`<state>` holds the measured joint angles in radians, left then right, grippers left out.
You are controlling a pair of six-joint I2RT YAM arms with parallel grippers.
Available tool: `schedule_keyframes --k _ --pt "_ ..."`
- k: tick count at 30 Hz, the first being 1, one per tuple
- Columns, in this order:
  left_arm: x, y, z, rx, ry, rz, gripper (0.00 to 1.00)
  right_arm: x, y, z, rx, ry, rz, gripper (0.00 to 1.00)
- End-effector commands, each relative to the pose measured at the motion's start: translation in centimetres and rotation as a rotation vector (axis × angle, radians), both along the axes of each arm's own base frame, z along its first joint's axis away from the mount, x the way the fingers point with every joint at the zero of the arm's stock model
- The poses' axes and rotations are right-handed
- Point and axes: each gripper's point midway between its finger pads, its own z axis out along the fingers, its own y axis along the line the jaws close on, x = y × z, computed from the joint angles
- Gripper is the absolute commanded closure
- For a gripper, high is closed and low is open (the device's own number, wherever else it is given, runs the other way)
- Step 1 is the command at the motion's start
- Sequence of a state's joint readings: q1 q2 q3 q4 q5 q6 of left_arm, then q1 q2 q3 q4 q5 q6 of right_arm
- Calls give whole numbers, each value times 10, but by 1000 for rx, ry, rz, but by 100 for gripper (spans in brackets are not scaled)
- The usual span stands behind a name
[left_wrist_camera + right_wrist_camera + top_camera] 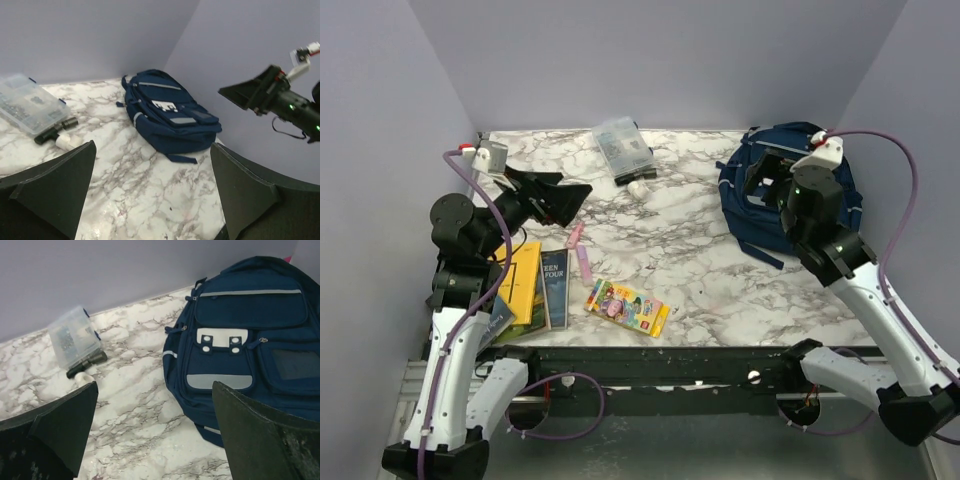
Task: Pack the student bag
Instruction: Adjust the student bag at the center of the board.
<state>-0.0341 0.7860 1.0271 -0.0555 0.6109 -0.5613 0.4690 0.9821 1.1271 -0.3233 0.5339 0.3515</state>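
The student bag (740, 205) is a navy backpack lying flat at the back right of the marble table, front pockets up and zipped (245, 340). From the left wrist view the bag (167, 117) lies across the table. My right gripper (765, 178) hovers open over the bag's left part, with the bag's left edge and bare marble between its fingers (155, 385). My left gripper (570, 203) is open and empty above the table's left side, pointing toward the bag (152, 150).
A clear plastic case (620, 145) lies at the back centre with a black marker (87, 365) and a small white object (85, 379) beside it. Near the front left are a pink highlighter (580, 255), a crayon box (627, 307) and stacked books (535, 285).
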Motion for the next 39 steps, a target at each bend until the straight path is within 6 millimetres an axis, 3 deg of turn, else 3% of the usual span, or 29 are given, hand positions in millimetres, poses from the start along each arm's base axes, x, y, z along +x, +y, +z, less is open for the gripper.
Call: schedule_keyframes --k 1,8,11,14,19,23,26,27,33,37,39 --pt "-3 -10 -15 107 -11 26 2 10 -5 -33 -49 103 -57 0" --pt "-2 -11 -21 73 25 35 1 34 0 -74 -94 176 -93 0" --pt "2 -5 -24 55 37 81 2 50 -15 -97 -17 228 -117 0" --pt "4 1 -26 69 39 112 2 65 -40 -122 88 285 -134 0" --pt "1 -4 -32 103 32 78 2 74 -96 -148 91 376 -317 0" --pt "5 -6 -38 106 55 64 1 61 -150 -171 140 409 -481 0" --pt "6 -11 -41 99 85 35 2 51 -160 -194 161 441 -508 0" --pt "6 -13 -41 98 91 24 2 49 -159 -200 164 461 -504 0" --pt "5 -18 -44 94 120 -17 2 40 -96 -241 356 605 -239 3" --pt "10 -18 -50 91 141 -12 2 25 -32 -243 580 584 -86 4" --pt "12 -21 -52 92 159 -33 2 17 12 -238 637 584 12 2"
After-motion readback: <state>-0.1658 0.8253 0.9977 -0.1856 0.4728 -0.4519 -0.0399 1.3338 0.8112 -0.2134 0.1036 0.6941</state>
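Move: The student bag's middle lies about 14 cm ahead of the right hand, 14 cm to its right and some 28 cm below. The clear plastic box is roughly 25 cm ahead of and 25 cm left of the right hand, with the dark tube just nearer, 17 cm ahead and 24 cm left, both about 34 cm below. From the left hand the bag is some 50 cm right, 21 cm ahead and 35 cm down. With its fingers staying wide open, the right hand dives about 24 cm onto the front of the student bag, first drawing forward a little and swinging some 16 cm to the right while the wrist tips down about 30 degrees. It then sweeps back left about 8 cm with its fingers against the bag's lower front by the clear-window pocket, pushing the bag leftward, while the empty left hand just sinks about 5 cm in the air. ##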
